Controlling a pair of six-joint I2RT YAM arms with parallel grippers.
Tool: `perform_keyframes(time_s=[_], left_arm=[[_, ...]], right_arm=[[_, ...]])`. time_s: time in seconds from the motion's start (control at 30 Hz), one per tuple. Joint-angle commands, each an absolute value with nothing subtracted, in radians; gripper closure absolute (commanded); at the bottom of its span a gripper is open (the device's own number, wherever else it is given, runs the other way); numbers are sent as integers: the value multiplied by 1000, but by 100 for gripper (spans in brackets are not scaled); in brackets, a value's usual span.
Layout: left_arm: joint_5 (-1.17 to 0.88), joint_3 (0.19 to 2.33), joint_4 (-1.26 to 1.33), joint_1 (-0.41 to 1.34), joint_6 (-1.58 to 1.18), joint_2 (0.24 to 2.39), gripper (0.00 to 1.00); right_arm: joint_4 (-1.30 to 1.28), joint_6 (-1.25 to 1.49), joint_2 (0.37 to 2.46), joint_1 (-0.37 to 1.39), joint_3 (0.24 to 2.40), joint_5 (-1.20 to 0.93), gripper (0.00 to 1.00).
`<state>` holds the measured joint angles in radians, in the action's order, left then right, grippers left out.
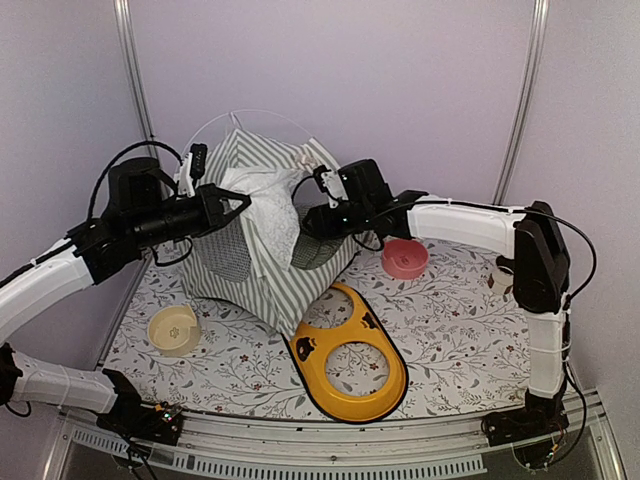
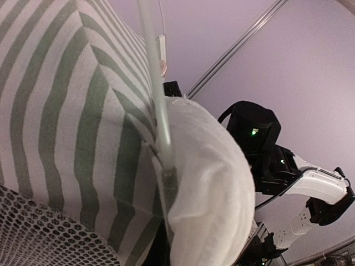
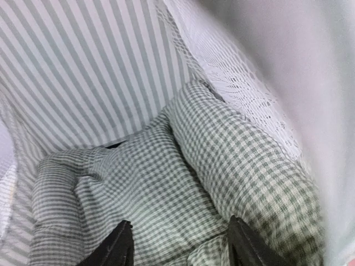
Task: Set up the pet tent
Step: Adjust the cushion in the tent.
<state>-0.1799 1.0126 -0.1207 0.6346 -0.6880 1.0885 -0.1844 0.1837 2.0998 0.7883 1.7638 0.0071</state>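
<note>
The pet tent (image 1: 255,270), green-and-white striped, stands at the back of the table, with a thin white pole (image 1: 250,112) arching over its top. Its white mesh flap (image 1: 270,212) hangs crumpled over the front. My left gripper (image 1: 238,203) is shut on the flap. In the left wrist view, stripes (image 2: 66,127), pole (image 2: 152,66) and flap (image 2: 213,183) hide its fingers. My right gripper (image 1: 310,222) reaches into the tent's opening. It is open (image 3: 180,246), with the green-checked cushion (image 3: 166,183) just beyond its fingertips.
A yellow two-hole bowl stand (image 1: 350,355) lies in front of the tent. A pink bowl (image 1: 405,258) sits to the right and a beige bowl (image 1: 173,328) to the front left. Walls close in on the floral tablecloth (image 1: 450,330).
</note>
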Motion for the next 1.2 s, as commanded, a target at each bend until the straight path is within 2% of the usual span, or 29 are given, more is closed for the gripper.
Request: perform_keyframes(time_s=[0.0,0.07,0.17,0.27,0.37,0.57,0.87,1.17], left_arm=[[-151,1067,-90,628,-672,1062,100],[-156,1072,-95,623,-671,1063,100],[-173,1078,-100,621,-667,1073,100],[-200,1088,-89,620,-666,1090,100],[-223,1106,-84,620,-664,1106,100],[-239,1128,-91,620,-662,1112,100],[-268,1126,-107,619,-664,1103,100],[-368,1107,-75,636,-668,1132,100]], right_arm=[[-218,205,1986,788,1737,-46,34],[-220,202,1962,789,1729,-35,30],[-222,195,1941,789,1729,-39,29],[-226,158,1948,799,1728,-8,32],[-233,103,1968,815,1723,38,39],[-222,-12,2028,833,1705,232,43],[-209,-183,2172,832,1770,510,26],[-342,-197,2334,833,1880,576,19]])
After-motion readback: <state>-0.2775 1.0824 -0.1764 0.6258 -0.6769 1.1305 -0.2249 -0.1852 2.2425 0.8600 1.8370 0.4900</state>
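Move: The cushion's right-hand roll, inside the striped tent, lies about 6 cm ahead of the right hand, 2 cm to its right and 8 cm below. The pink bowl stands outside, roughly 3 cm farther out than the hand, 19 cm to its right and 17 cm lower; the yellow tray is some 24 cm back, 4 cm right and 19 cm down. From the left hand, that roll is about 20 cm ahead, 14 cm right and 23 cm below. Up some 6 cm and slightly back first, the right hand then plunges about 11 cm down and a few centimetres forward onto the near end of the cushion's right roll. Going down, it rolls its left side under and swings its fingers from forward-left to nearly straight ahead, opening them wider around the cloth. The left hand keeps its pinch on the tent's front pole and white flap, nearly still. ##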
